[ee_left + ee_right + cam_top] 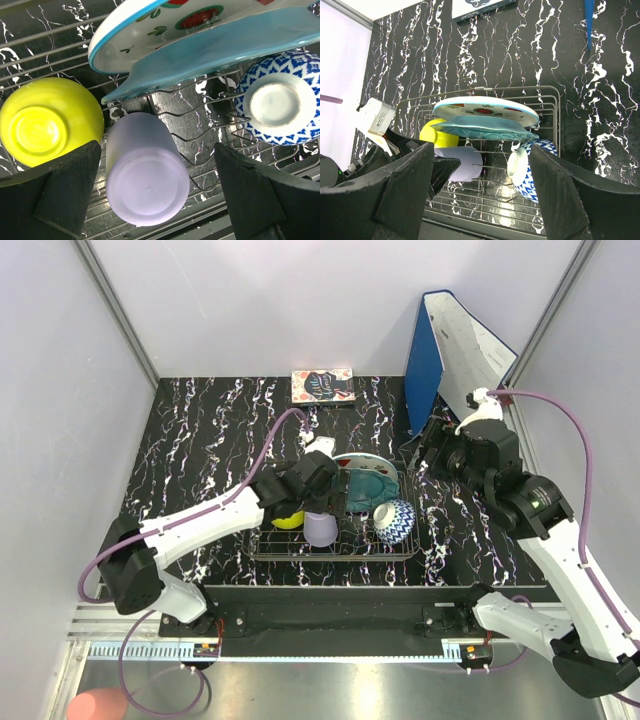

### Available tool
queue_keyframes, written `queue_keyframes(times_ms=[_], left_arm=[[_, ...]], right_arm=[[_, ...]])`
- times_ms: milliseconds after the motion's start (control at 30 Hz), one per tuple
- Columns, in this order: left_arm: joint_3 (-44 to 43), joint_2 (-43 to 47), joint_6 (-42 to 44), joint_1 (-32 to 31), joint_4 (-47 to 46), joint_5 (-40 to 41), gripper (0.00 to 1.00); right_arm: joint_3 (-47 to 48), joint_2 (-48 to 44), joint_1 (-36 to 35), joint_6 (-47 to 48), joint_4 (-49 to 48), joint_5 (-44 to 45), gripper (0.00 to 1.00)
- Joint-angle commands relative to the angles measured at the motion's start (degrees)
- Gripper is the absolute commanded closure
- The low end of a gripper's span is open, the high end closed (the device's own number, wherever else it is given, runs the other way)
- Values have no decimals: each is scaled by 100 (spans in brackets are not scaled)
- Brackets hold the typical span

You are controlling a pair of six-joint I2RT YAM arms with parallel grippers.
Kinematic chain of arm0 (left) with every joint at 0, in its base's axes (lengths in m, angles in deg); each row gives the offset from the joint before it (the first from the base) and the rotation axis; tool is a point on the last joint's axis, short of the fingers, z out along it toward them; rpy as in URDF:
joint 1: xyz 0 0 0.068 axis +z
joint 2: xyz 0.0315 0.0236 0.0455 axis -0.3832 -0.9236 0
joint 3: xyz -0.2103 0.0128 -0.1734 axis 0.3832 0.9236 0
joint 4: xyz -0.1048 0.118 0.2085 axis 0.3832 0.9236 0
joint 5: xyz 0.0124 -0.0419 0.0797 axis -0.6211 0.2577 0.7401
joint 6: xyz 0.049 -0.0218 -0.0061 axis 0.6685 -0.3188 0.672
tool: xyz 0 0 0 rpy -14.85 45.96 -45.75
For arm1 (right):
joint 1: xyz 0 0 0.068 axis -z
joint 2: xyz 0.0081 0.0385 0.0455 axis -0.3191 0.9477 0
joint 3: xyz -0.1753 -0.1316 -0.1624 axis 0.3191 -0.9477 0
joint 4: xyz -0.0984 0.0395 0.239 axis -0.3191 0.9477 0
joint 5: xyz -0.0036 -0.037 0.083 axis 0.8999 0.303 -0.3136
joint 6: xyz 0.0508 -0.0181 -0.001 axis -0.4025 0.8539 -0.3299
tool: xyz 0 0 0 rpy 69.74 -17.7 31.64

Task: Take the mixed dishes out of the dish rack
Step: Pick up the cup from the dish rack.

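Note:
The grey wire dish rack (335,556) stands mid-table. In it are a lilac cup (320,529), a yellow-green bowl (289,520), a blue-white patterned bowl (394,521), a teal scalloped plate (368,486) and a white plate with red marks (362,459). My left gripper (318,502) is open just above the lilac cup (145,175), a finger (60,195) on each side and not touching it. The yellow-green bowl (45,120) lies left of the cup. My right gripper (432,452) is open and empty, raised right of the rack (555,115). A pink rounded thing (95,706), perhaps the pink cup, lies off the table at bottom left.
A patterned book (323,386) lies at the back edge of the table. A blue binder (425,360) stands open at the back right, close behind my right arm. The table is black marble-patterned, with white walls on three sides.

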Motion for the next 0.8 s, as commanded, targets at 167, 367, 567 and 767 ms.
queue_keyframes(times_ms=[167, 367, 567, 767], left_arm=[[203, 229, -166, -34, -181, 62, 2], [431, 440, -210, -34, -129, 54, 8], [511, 598, -237, -60, -85, 53, 29], [493, 713, -167, -78, -23, 89, 60]], right_arm=[[-174, -108, -46, 98, -47, -43, 16], [-279, -134, -46, 54, -100, -44, 16], [-324, -169, -55, 1, -118, -26, 16], [-280, -169, -46, -25, -144, 9, 17]])
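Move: The upturned lilac cup is nearly between the left hand's open fingers, its middle about 2 cm left, 1 cm back and 5 cm below. From that hand, the yellow bowl sits some 10 cm left and 3 cm ahead, the turquoise plate about 7 cm right and 7 cm ahead, the blue bowl roughly 15 cm right and level. From the right hand, the cup is about 20 cm left, 3 cm back and 22 cm below. The left hand eases about 2 cm back and 2 cm to its left, sinking some 1.5 cm and then rising nearly 1 cm, to centre its fingers over the lilac cup; late in that drift they close by about a third and pinch the cup from both sides near its upturned base. The right hand, empty and open, sinks about 2 cm with hardly any turn. ##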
